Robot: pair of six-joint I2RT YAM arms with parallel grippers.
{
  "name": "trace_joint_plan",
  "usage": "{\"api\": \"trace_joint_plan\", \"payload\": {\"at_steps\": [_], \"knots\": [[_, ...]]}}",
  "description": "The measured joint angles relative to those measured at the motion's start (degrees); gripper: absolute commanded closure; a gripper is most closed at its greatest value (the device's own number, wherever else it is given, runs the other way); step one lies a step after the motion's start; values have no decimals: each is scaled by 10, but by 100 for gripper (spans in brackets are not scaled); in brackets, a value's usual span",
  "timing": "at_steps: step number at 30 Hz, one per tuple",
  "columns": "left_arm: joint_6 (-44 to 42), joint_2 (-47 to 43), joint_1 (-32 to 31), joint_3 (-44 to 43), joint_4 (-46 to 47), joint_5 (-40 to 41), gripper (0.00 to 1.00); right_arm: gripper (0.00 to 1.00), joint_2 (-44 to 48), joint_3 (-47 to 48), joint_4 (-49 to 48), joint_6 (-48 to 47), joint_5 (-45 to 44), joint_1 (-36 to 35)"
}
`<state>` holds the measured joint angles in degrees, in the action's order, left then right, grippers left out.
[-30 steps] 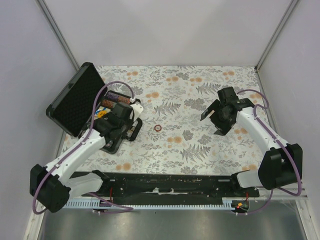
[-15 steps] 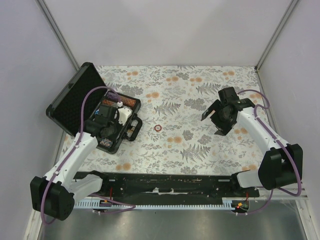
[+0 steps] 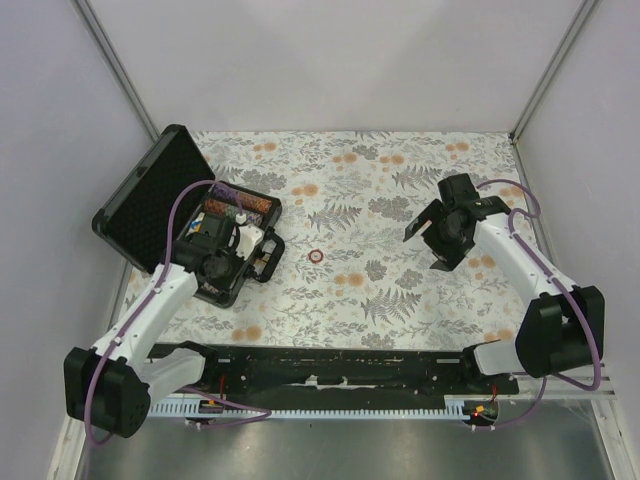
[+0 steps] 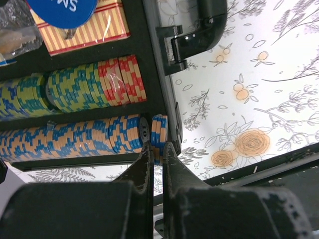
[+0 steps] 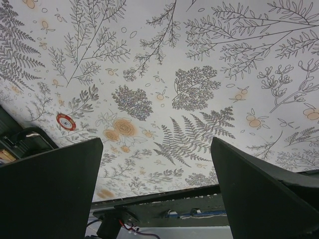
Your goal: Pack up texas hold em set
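The black case lies open at the left, its tray holding rows of striped poker chips, a red-orange card box and a blue button. My left gripper is shut on a small stack of blue-and-orange chips at the end of the nearest row, beside the wall that carries the handle. In the top view that gripper sits over the tray's near corner. One red chip lies alone on the cloth. My right gripper hangs open and empty above the cloth at the right.
A floral cloth covers the table. The raised lid leans back to the left against the side wall. A black rail runs along the near edge. In the right wrist view the red chip lies far left, near the case handle.
My left wrist has drawn back toward the near corner of the tray and lowered onto the chip row. The right arm has not moved.
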<state>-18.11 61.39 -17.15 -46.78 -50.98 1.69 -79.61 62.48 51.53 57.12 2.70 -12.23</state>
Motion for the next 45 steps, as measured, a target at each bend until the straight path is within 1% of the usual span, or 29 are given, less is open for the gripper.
{"api": "trace_joint_plan", "payload": {"at_steps": [5,11,24,28,35,36,37,39,40,45], "knots": [[0,-5,1,16,-3,27,98,3,-8,0,0,-3,0,3],[0,-10,1,27,5,41,98,4,-28,7,0,-8,1,5],[5,0,4,29,9,51,97,4,-45,15,0,-19,11,9],[6,3,4,29,10,51,93,4,-49,15,0,-22,16,12],[7,16,4,29,11,55,78,5,-50,15,0,-24,21,17],[6,17,4,29,11,56,76,4,-50,15,0,-25,21,17],[6,17,4,29,11,57,71,5,-50,15,0,-26,22,19],[6,17,6,29,11,61,56,5,-50,15,0,-26,24,20],[5,17,7,29,10,64,53,4,-51,15,-1,-26,25,20],[6,17,8,25,3,67,52,5,-57,15,-2,-27,26,21]]}}
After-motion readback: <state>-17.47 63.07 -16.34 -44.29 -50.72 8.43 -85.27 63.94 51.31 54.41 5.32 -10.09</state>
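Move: The left hand already holds the last few blue-and-orange chips just over the gap at the right end of the blue chip row, about 2 cm to its left, level ahead and 2 cm below. The red chips ending the next row are some 7 cm ahead and 1 cm right; the case handle is about 6 cm ahead and 10 cm right. From the right hand the gap lies roughly 55 cm left, 6 cm back and 4 cm lower. The left hand eases about 3 cm left and 2 cm down to the row's end, then opens, releasing the chips. ##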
